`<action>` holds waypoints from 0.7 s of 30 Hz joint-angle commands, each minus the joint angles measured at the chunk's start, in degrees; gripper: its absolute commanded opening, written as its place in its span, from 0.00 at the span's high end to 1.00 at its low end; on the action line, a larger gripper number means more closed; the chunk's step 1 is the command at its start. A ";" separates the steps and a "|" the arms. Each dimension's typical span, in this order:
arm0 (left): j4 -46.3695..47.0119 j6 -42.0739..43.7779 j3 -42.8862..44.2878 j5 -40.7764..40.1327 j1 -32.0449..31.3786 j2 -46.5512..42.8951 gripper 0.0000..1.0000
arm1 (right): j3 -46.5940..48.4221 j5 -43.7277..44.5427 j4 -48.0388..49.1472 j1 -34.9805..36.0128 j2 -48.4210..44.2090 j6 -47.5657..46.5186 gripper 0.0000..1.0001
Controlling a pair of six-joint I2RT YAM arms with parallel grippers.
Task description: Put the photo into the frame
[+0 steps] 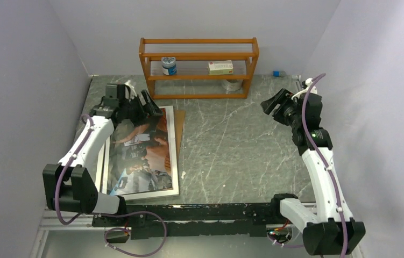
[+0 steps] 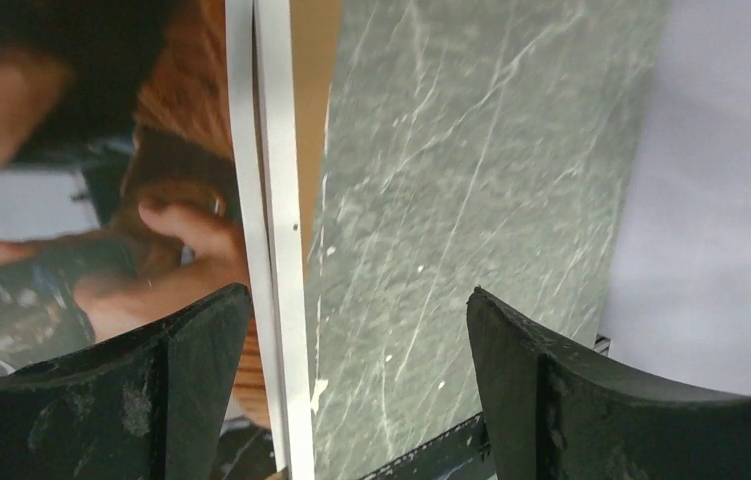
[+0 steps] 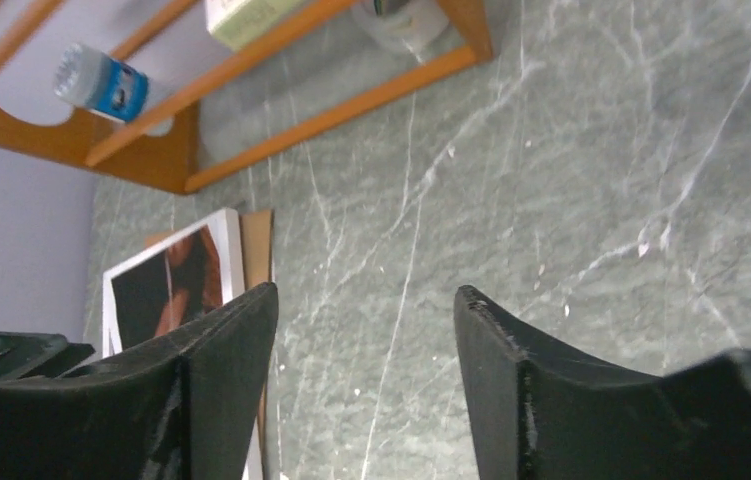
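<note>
The frame [image 1: 176, 156] lies flat on the left of the table, its white rim around the photo [image 1: 140, 153] of people. A brown backing board [image 1: 180, 124] sticks out from under its far right side. My left gripper [image 1: 151, 107] hovers open over the frame's far end. In the left wrist view the white rim [image 2: 273, 200] runs just inside the left finger, with the photo [image 2: 101, 200] to its left and my left gripper [image 2: 359, 300] empty. My right gripper [image 1: 271, 105] hangs open at the right, over bare table [image 3: 366, 300], holding nothing.
An orange wooden shelf rack [image 1: 198, 67] stands at the back with a blue-and-white jar [image 1: 168, 65], a small box [image 1: 220, 67] and a metal tin [image 1: 233, 84]. A small blue object [image 1: 278, 73] lies in the back right corner. Walls close in on both sides.
</note>
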 commanded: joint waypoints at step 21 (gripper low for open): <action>-11.50 -4.76 6.00 -25.14 -24.09 24.95 0.42 | -11.19 -1.95 -1.24 0.13 7.05 11.43 0.47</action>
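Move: The spot on the frame's right bar to go for lies about 5 cm back, 7 cm to the right of and some 19 cm below the left hand. Around that spot, the photo's middle is roughly 5 cm nearer the base and 9 cm to its left, and the brown board's bare strip shows about 3 cm to its right. From the right hand that spot is some 34 cm left, 2 cm back and 27 cm below. Bring the left gripper down about 17 cm towards the frame's right bar, drifting right and back as it sinks, and tip the fingers some 35 degrees until they point almost straight down astride the bar, narrowing them partway without shutting. Meanwhile lower the right gripper about 12 cm above the bare table, tipping its fingers down and narrowing them a little. ##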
